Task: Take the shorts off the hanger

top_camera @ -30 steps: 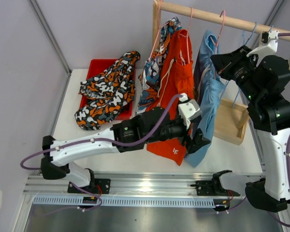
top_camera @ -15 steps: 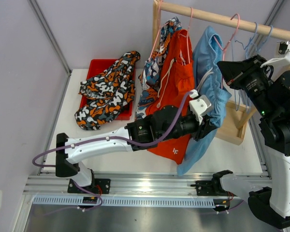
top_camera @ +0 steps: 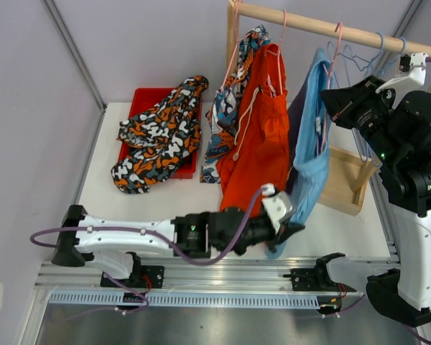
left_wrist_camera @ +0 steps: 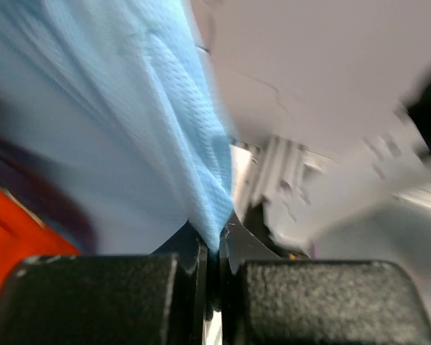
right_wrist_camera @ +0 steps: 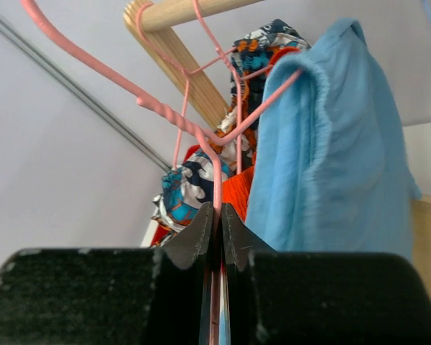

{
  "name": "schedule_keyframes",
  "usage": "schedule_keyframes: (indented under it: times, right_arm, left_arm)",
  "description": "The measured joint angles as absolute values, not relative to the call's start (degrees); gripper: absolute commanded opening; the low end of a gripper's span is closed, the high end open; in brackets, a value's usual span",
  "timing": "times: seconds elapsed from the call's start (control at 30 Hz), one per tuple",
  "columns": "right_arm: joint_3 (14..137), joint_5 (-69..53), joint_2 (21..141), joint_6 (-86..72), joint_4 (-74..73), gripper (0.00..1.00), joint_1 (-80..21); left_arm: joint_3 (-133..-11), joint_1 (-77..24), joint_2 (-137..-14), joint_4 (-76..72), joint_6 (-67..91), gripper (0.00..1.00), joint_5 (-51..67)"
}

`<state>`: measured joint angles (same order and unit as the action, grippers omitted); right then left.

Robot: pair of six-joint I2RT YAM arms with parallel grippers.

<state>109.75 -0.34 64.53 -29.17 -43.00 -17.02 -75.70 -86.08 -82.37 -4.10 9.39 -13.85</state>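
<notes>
The light blue shorts (top_camera: 310, 154) hang from a pink hanger (top_camera: 336, 39) on the wooden rail (top_camera: 323, 25). My left gripper (top_camera: 287, 231) is shut on their bottom hem (left_wrist_camera: 205, 215) and holds it low, near the table's front edge. My right gripper (top_camera: 335, 100) is shut on the pink hanger's wire (right_wrist_camera: 217, 190), beside the blue fabric (right_wrist_camera: 337, 165). The bright orange shorts (top_camera: 262, 136) and the teal wave-print shorts (top_camera: 233, 93) hang to the left on the same rail. The orange-black-white blotched shorts (top_camera: 161, 133) lie on a red tray (top_camera: 145, 97). The black shorts are not in view.
The rack's upright post (top_camera: 233, 36) stands at the back centre and its wooden base (top_camera: 345, 180) lies at the right. Empty blue hangers (top_camera: 370, 57) hang on the rail above my right arm. A metal rail (top_camera: 215, 277) runs along the front edge.
My left gripper has pulled the blue hem down and toward the front edge. The blue shorts now hang stretched and narrow. My right gripper shifted slightly left, still on the hanger.
</notes>
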Motion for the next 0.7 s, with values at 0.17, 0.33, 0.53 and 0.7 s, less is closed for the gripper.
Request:
schedule_keyframes:
  times: [0.17, 0.33, 0.53, 0.7]
  right_arm:
    - [113.5, 2.3, 66.9, -27.1, -45.5, 0.0, -17.2]
    - [112.5, 4.1, 65.3, -26.8, -46.2, 0.0, -17.1]
    - [102.8, 3.4, 56.2, -29.6, -46.6, 0.0, -17.0]
    - [98.2, 0.2, 47.5, -33.3, -52.9, 0.0, -17.0]
  left_arm:
    - [-67.4, -94.6, -78.7, -4.8, 11.6, 0.0, -19.3]
    - [-66.1, -95.4, -78.8, -1.5, 12.0, 0.0, -23.6]
    - [-73.6, -88.8, -81.8, 4.6, 11.1, 0.0, -24.1]
    - [-87.6, -79.8, -88.2, 9.9, 8.9, 0.0, -25.1]
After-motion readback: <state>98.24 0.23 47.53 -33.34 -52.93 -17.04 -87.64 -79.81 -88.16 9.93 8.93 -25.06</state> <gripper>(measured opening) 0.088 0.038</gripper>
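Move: The left hand already grips the blue shorts by their lower end; their waist on the pink hanger lies about 25 cm ahead and 12 cm above. The red shorts hang some 22 cm ahead and 9 cm left, the red container about 36 cm ahead and 39 cm left, 32 cm down. From the right hand, already pinching the hanger, the blue waist is about 5 cm ahead, 2 cm left, 8 cm below; red shorts 3 cm ahead, 12 cm left. Left pulls gripped shorts back-down about 6 cm, then forward some 14; right draws its hanger back-down, about 10. ##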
